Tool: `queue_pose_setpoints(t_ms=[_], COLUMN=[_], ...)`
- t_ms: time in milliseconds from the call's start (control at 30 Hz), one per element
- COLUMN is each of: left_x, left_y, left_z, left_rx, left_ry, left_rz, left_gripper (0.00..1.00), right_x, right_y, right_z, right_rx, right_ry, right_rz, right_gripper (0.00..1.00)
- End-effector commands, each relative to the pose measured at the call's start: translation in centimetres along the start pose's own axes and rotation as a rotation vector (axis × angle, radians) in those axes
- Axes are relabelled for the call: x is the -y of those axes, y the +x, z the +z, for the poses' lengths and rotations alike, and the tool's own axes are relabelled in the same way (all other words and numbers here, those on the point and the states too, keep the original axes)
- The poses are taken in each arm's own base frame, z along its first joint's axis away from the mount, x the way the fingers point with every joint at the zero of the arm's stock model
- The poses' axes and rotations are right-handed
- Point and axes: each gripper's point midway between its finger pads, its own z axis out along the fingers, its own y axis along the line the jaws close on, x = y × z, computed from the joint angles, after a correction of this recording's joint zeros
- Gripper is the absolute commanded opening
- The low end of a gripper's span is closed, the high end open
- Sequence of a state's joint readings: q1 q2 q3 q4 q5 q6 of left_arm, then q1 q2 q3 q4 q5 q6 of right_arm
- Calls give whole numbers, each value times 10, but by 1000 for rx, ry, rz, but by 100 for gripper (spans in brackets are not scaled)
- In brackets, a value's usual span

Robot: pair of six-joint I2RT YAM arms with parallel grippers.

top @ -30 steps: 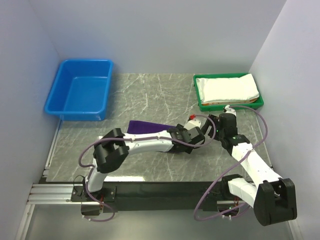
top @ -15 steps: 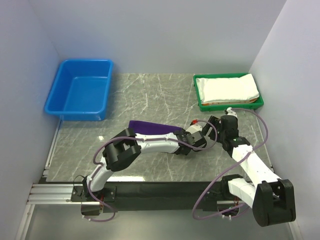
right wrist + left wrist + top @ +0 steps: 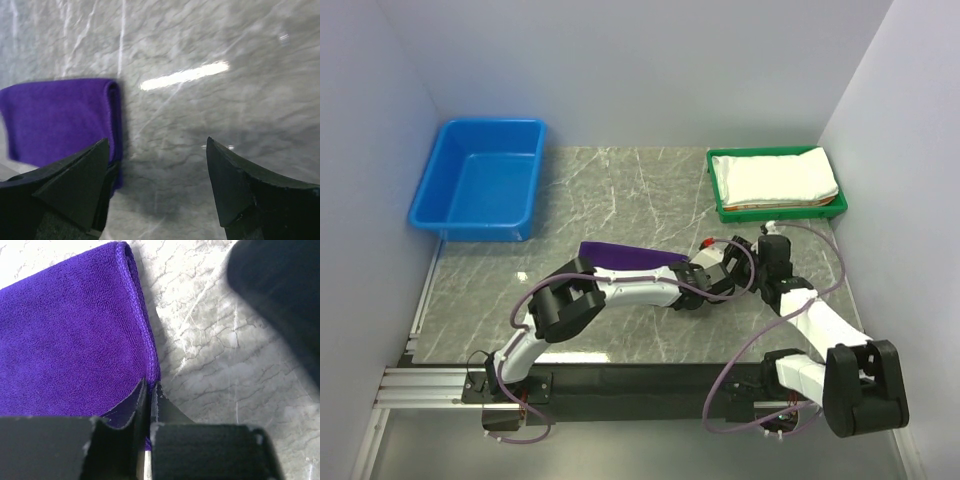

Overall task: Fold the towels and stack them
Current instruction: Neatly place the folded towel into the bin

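The dark purple towel [image 3: 620, 257] lies folded on the marble table, mid-way between the arms. In the left wrist view my left gripper [image 3: 149, 387] is shut on the hemmed right edge of this purple towel [image 3: 70, 340], near its corner. From above, the left gripper [image 3: 688, 288] sits at the towel's right end. My right gripper [image 3: 157, 142] hangs open over bare marble just right of the purple towel [image 3: 60, 117], its left finger [image 3: 82, 175] at the towel's edge. The white towel [image 3: 775, 178] lies folded on the orange towel [image 3: 770, 207] in the green tray [image 3: 720, 212].
An empty blue bin [image 3: 480, 180] stands at the back left. The green tray sits at the back right, by the right wall. The two arms' wrists [image 3: 745, 262] are close together right of the purple towel. Walls enclose the table on three sides.
The left gripper has closed from open onto the purple towel's right edge, after moving down a little. The right gripper has stayed open and shifted slightly nearer.
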State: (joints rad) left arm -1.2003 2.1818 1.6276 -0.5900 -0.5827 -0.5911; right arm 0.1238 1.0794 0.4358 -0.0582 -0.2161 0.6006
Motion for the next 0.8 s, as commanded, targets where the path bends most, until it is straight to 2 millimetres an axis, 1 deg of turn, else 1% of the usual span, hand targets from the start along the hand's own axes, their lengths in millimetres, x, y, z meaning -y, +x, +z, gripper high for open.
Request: queue_pose_setpoints(t_ms=[0, 33, 67, 100, 133, 167, 200, 267, 300, 333, 367, 400, 433, 467, 500, 533, 600, 633, 700, 733, 767], left_x=[-6, -10, -10, -9, -10, -10, -10, -9, -9, -10, -10, -11, -12, -13, -13, -12, -12, -12, -11, -11, -10], left_y=[1, -4, -8, -21, -20, -22, -30, -32, -35, -36, -36, -38, -39, -39, -40, -40, -41, -41, -41, -40, -40], left_z=[-4, -10, -14, -23, -25, -27, -34, -38, -41, -41, -42, -43, -43, -43, -44, -44, -44, -44, -43, -43, -43], left_rx=[-5, 8, 19, 53, 50, 55, 73, 79, 87, 89, 88, 94, 94, 95, 97, 98, 99, 99, 100, 100, 99], left_ry=[26, 44, 61, 96, 107, 119, 136, 154, 162, 162, 162, 164, 162, 163, 165, 169, 174, 174, 176, 178, 180], left_rz=[-38, -58, -69, -99, -100, -109, -123, -122, -126, -129, -128, -131, -133, -135, -138, -139, -142, -142, -144, -146, -146], left_gripper=[1, 1, 1, 1, 1, 1, 1, 1, 1, 1, 1, 1, 1, 1, 1, 1, 1, 1, 1, 1, 1], right_x=[-30, -34, -39, -46, -49, -48, -56, -61, -67, -67, -72, -76, -75, -78, -79, -76, -81, -77, -83, -80, -82], right_y=[5, 9, 17, 17, 19, 26, 24, 30, 29, 31, 37, 36, 40, 44, 42, 48, 53, 59, 62, 68, 69], right_z=[5, 6, 8, 9, 11, 15, 15, 19, 20, 24, 25, 27, 32, 34, 36, 41, 45, 50, 54, 58, 60], right_rx=[-32, -49, -99, -100, -116, -145, -146, -175, -174, -190, -213, -217, -226, -238, -229, -247, -268, -280, -290, -308, -319], right_ry=[-177, -200, -239, -278, -296, -297, -339, -356, -374, -367, -371, -371, -354, -349, -353, -332, -337, -317, -329, -315, -320], right_rz=[91, 110, 133, 167, 187, 216, 249, 287, 309, 321, 328, 331, 341, 362, 371, 390, 419, 434, 451, 463, 471], right_gripper=[85, 86, 86, 86, 86, 86, 86, 86, 86, 86, 86, 86, 86, 86, 86, 86, 86, 86, 86, 85, 84])
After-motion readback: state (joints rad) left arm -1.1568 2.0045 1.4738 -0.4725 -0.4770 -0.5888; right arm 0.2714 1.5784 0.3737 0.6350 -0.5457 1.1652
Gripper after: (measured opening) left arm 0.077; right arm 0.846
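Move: The left fingers already pinch the folded towel's right edge, with the towel's middle some 12 cm to their left and the green bin about 22 cm ahead and 20 cm right. From the open right gripper, that edge lies about 12 cm left, 3 cm back and 5 cm lower, the towel's middle some 24 cm left and 2 cm back, and the green bin about 18 cm ahead and 8 cm right. Sweep the open right gripper left about 11 cm towards the towel's right edge, just beyond the left fingers, sinking 2 cm early on and rolling its left side up some 35 degrees so the fingers straddle the edge. Keep the left pinch and raise it roughly 3.5 cm, tilting its left side slightly down, then hold there. ##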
